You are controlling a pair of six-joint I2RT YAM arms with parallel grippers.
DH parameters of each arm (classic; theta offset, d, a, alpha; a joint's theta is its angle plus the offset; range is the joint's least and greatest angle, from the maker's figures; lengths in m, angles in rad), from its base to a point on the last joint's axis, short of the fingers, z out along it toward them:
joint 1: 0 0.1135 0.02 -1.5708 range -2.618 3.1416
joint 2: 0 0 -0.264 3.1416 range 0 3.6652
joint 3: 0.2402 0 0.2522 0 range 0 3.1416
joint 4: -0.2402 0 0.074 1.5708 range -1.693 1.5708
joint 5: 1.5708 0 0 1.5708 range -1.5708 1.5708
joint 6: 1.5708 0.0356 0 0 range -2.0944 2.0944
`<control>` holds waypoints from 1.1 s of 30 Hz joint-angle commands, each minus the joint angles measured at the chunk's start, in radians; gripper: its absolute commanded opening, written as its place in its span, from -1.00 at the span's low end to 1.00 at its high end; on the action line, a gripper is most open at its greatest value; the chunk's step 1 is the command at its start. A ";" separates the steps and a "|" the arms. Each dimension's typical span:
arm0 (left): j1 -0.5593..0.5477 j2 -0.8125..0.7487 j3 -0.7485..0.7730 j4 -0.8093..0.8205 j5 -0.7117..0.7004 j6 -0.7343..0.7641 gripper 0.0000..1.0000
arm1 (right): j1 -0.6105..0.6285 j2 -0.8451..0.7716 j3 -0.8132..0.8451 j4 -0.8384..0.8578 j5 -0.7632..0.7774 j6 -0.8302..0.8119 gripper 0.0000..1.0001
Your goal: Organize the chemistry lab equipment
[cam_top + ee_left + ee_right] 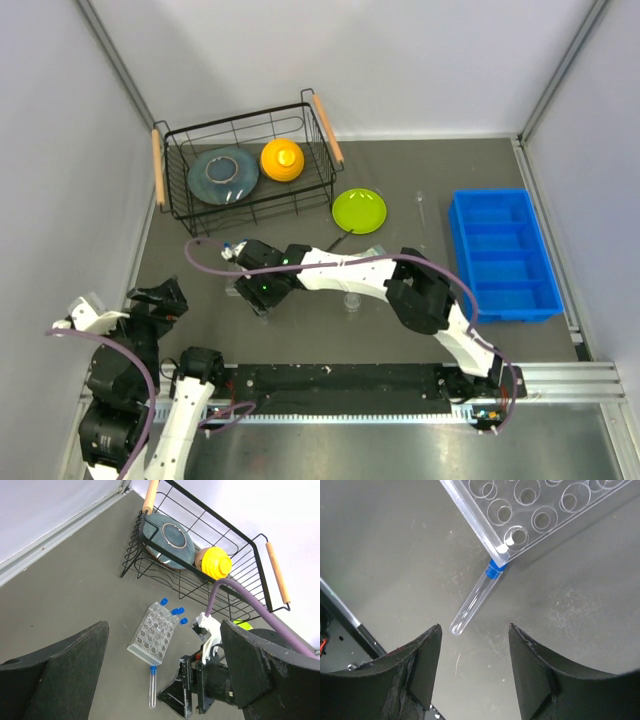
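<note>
A clear plastic tube rack (154,634) lies tilted on the grey table, with four blue-capped test tubes (176,611) at its far end. One more test tube (474,599) lies flat on the table, its blue cap against the rack's (545,515) corner. My right gripper (475,627) hovers open over this tube's rounded end, which lies near the left fingertip, and holds nothing. In the top view the right gripper (262,290) covers most of the rack. My left gripper (160,297) stands open and empty at the near left, looking towards the rack. A tiny round clear dish (351,300) and a thin glass rod (420,206) lie further right.
A black wire basket (170,185) at the back left holds a grey plate (222,175) and an orange bowl (282,159). A lime-green plate (358,210) lies mid-table. A blue bin (505,295) stands at the right. The right arm's purple cable (225,587) arcs above the rack.
</note>
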 commanded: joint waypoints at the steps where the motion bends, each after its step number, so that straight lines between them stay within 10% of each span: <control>1: 0.004 -0.010 0.011 0.002 0.002 0.003 0.97 | 0.030 0.057 0.094 -0.058 0.035 0.008 0.12; 12: 0.004 -0.036 0.008 0.002 0.025 0.011 0.97 | 0.073 0.118 0.138 -0.089 0.133 0.002 0.11; 33: 0.004 -0.038 0.005 -0.015 0.097 0.008 0.96 | 0.064 0.069 0.031 -0.101 0.163 -0.036 -0.65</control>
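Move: The loose blue-capped test tube lies almost under the open right fingers, its middle about 2 cm ahead, 2 cm left and 4 cm below. The clear tube rack stands some 9 cm farther out than the tube and 4 cm farther left. The black glasses lie roughly 13 cm ahead of the right hand and 14 cm to its right. From the left hand the tube is about 6 cm ahead, 15 cm right and 28 cm below. The right hand sinks about 3.5 cm, then closes its tilting fingers to pinch the tube's lower end. ##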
